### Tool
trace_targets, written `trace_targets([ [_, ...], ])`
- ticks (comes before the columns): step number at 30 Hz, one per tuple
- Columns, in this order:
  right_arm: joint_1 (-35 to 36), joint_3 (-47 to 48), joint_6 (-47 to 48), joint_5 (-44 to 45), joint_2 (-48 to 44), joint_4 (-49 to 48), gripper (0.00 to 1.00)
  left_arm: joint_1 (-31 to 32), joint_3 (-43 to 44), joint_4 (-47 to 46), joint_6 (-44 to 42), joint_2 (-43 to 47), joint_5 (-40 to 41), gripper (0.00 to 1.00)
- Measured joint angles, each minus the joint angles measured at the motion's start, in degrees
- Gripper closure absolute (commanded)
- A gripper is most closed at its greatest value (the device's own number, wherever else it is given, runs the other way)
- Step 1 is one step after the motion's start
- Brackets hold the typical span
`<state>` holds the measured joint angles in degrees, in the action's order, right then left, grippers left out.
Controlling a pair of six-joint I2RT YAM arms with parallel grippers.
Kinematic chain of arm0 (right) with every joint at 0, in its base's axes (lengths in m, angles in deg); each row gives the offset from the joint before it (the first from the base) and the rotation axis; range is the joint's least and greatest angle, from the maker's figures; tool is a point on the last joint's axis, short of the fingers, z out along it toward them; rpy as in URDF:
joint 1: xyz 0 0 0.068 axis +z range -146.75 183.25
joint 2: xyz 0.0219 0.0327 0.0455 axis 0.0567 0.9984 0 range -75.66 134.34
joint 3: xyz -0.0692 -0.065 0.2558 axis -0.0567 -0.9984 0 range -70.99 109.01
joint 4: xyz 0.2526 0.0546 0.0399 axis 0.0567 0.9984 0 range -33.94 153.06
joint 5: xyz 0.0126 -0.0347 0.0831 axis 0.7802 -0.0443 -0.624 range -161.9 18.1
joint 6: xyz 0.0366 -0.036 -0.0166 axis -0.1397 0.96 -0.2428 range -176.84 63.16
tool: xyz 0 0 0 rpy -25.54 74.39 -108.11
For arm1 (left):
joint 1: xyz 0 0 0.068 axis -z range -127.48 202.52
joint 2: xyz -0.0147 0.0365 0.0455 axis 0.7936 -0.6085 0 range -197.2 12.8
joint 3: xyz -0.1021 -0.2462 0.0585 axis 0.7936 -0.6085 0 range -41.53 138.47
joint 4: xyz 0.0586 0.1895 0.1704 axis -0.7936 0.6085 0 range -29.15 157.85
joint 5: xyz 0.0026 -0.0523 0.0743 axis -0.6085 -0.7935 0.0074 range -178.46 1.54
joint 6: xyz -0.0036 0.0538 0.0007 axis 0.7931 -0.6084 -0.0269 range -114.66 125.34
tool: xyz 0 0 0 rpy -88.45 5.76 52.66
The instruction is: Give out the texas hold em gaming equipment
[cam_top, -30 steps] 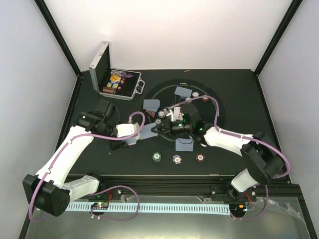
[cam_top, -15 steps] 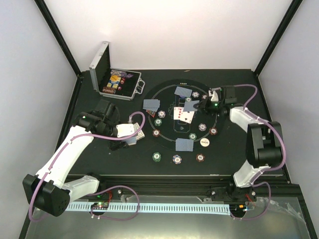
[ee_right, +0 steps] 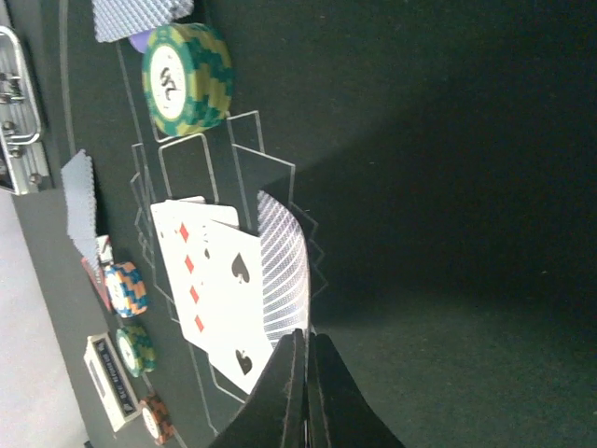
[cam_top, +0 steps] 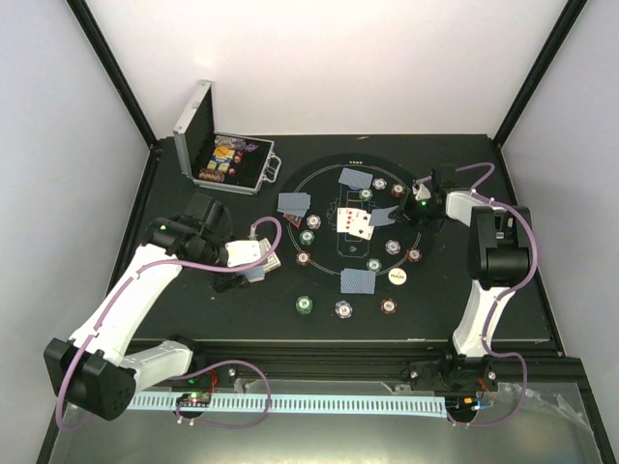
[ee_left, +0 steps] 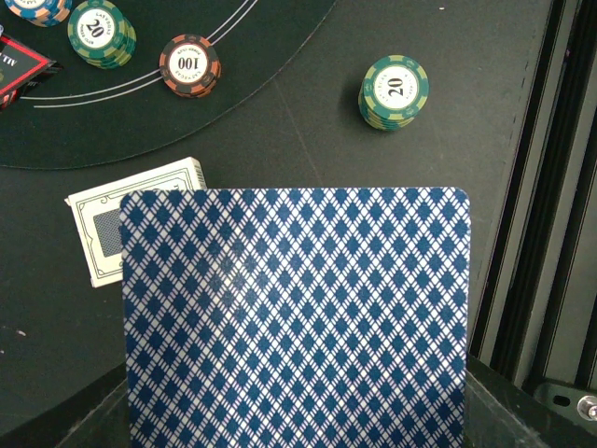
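Observation:
My left gripper (cam_top: 263,259) is left of the round mat, shut on a deck of blue-backed cards (ee_left: 294,317) that partly hides its fingers in the left wrist view. My right gripper (cam_top: 406,205) is at the mat's right side. Its fingertips (ee_right: 306,338) are shut on the edge of one blue-backed card (ee_right: 284,271), which bends up beside two face-up cards (ee_right: 210,280). Face-down cards (cam_top: 358,280) and small chip stacks (cam_top: 307,237) ring the mat. Green (cam_top: 305,305), blue-white (cam_top: 342,308) and red (cam_top: 389,306) chips sit near the front.
The open silver case (cam_top: 227,159) stands at the back left. A white card box (ee_left: 140,219) lies on the table under the left gripper. A white button (cam_top: 397,276) lies on the mat's right. A black rail (ee_left: 550,233) runs along the table's near edge.
The right arm has swung from beside the left gripper at the mat's centre out to the mat's right side, carrying one card. The left arm has stayed still.

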<state>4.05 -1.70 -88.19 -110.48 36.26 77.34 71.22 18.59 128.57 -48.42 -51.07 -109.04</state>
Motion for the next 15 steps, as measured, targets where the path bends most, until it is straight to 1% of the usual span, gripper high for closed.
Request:
trace_targets([
  [2, 0.0, 0.5, 0.7, 0.7, 0.8, 1.0, 0.98, 0.0, 0.0, 0.0, 0.0, 0.0, 0.0, 0.98],
  [4, 0.1, 1.3, 1.3, 1.6, 1.4, 2.2, 0.94, 0.0, 0.0, 0.0, 0.0, 0.0, 0.0, 0.98],
  [5, 0.1, 1.9, 1.7, 2.3, 1.7, 2.7, 0.89, 0.0, 0.0, 0.0, 0.0, 0.0, 0.0, 0.99],
  [7, 0.1, 3.5, 2.5, 3.9, 2.2, 4.6, 0.75, 0.0, 0.0, 0.0, 0.0, 0.0, 0.0, 0.99],
  [11, 0.1, 5.3, 4.5, 8.4, 1.7, 7.6, 0.40, 0.0, 0.0, 0.0, 0.0, 0.0, 0.0, 0.98],
  [13, 0.3, 5.2, 4.7, 10.6, 0.6, 9.0, 0.33, 0.0, 0.0, 0.0, 0.0, 0.0, 0.0, 0.99],
  [15, 0.5, 4.8, 5.6, 13.1, -1.5, 10.2, 0.31, 0.0, 0.0, 0.0, 0.0, 0.0, 0.0, 0.98],
])
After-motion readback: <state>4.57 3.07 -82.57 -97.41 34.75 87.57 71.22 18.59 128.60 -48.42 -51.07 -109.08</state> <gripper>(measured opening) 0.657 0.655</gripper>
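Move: The right fingers still pinch one end of a bowed face-down card, whose spot on the mat is centred about 4 cm to their left, level in reach and some 2 cm lower. At mat height, the face-up cards lie about 12 cm left and 1 cm back, the green 25 chips 9 cm left and 6 cm ahead, and an orange chip stack 7 cm straight ahead. From the left hand that spot is roughly 20 cm ahead, 36 cm right and 14 cm down. The right hand sinks the last centimetre or so with the pinched card, laying it down just right of the face-up cards, then parts its fingers from shut to about two thirds open and lets go of the card's near end. While opening, it backs off about 3 cm to the right, away from the card, lifting about a centimetre off its lowest point and tipping some 15 degrees so the fingers point more steeply down. ##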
